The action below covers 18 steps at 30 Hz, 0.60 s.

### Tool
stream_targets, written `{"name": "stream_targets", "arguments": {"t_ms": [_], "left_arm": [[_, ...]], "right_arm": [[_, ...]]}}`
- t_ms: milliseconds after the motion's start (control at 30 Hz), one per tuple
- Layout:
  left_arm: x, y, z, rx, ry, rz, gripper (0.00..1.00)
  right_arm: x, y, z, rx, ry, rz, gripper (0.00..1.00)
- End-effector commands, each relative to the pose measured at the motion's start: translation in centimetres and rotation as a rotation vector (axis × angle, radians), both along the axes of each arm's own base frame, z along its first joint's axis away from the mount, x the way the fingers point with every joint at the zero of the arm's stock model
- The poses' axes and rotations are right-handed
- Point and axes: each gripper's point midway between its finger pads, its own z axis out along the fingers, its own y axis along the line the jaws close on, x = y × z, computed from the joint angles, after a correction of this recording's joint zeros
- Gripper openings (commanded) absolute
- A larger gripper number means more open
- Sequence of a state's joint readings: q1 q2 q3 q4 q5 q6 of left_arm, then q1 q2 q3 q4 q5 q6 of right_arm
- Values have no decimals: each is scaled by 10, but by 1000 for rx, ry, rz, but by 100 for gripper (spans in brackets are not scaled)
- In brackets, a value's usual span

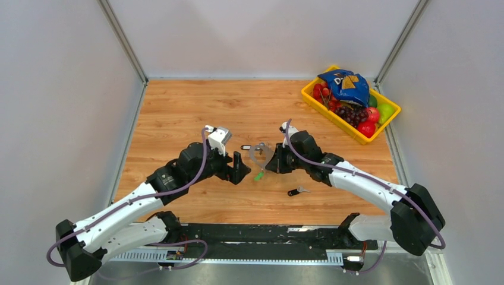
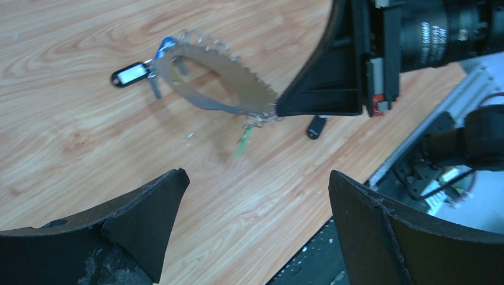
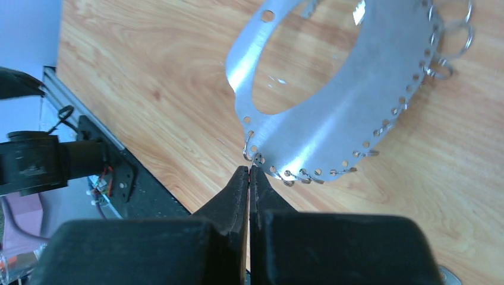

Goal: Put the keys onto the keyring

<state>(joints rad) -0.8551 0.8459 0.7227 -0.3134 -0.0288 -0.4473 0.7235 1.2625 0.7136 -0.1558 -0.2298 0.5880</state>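
Note:
The keyring (image 1: 261,153) is a flat silver hoop with small wire rings along its edge. My right gripper (image 1: 272,163) is shut on its near edge and holds it tilted over the table; the right wrist view shows the gripper (image 3: 249,169) pinching the rim of the keyring (image 3: 356,107). A green-tagged key (image 2: 242,141) hangs from the keyring (image 2: 220,83) by the right fingertips (image 2: 285,105). A key with a black-and-white tag (image 2: 129,75) is at its far edge. A dark-headed key (image 1: 295,191) lies loose on the table. My left gripper (image 1: 241,168) is open and empty, just left of the keyring.
A yellow basket (image 1: 309,97) with fruit and a blue bag stands at the back right. The black base rail (image 1: 267,233) runs along the near edge. White walls close in the left, right and back sides.

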Motion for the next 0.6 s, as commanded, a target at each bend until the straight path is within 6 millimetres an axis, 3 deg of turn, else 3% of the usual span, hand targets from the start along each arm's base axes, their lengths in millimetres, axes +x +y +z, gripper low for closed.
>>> {"name": "stream_targets", "arguments": {"t_ms": [0, 233, 567], "left_arm": [[-15, -21, 60, -143, -97, -152, 100], [-35, -27, 102, -205, -201, -298, 100], [-58, -32, 131, -286, -289, -433, 100]], "right_arm": [[1, 11, 46, 43, -91, 87, 0], [-12, 9, 86, 26, -172, 230, 0], [-47, 5, 163, 112, -329, 445, 0]]}}
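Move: The right hand already pinches the keyring's edge. The ring's middle lies about 5 cm ahead of that hand, 4 cm left and 4 cm lower, and the black tag about 12 cm ahead, 10 cm left, down on the table. The loose key lies 9 cm right, 4 cm back and 10 cm below. The open left hand has the ring's middle about 7 cm ahead, 7 cm right and some 13 cm below. Keeping its shut grip on the keyring's edge, the right hand carries it up about 11 cm, drawing back slightly late on while turning roughly 20 degrees counter-clockwise and tipping its fingers up. The left hand, still wide open and touching nothing, rises nearly as far, drawing back and edging right towards the right hand as it swings clockwise. ##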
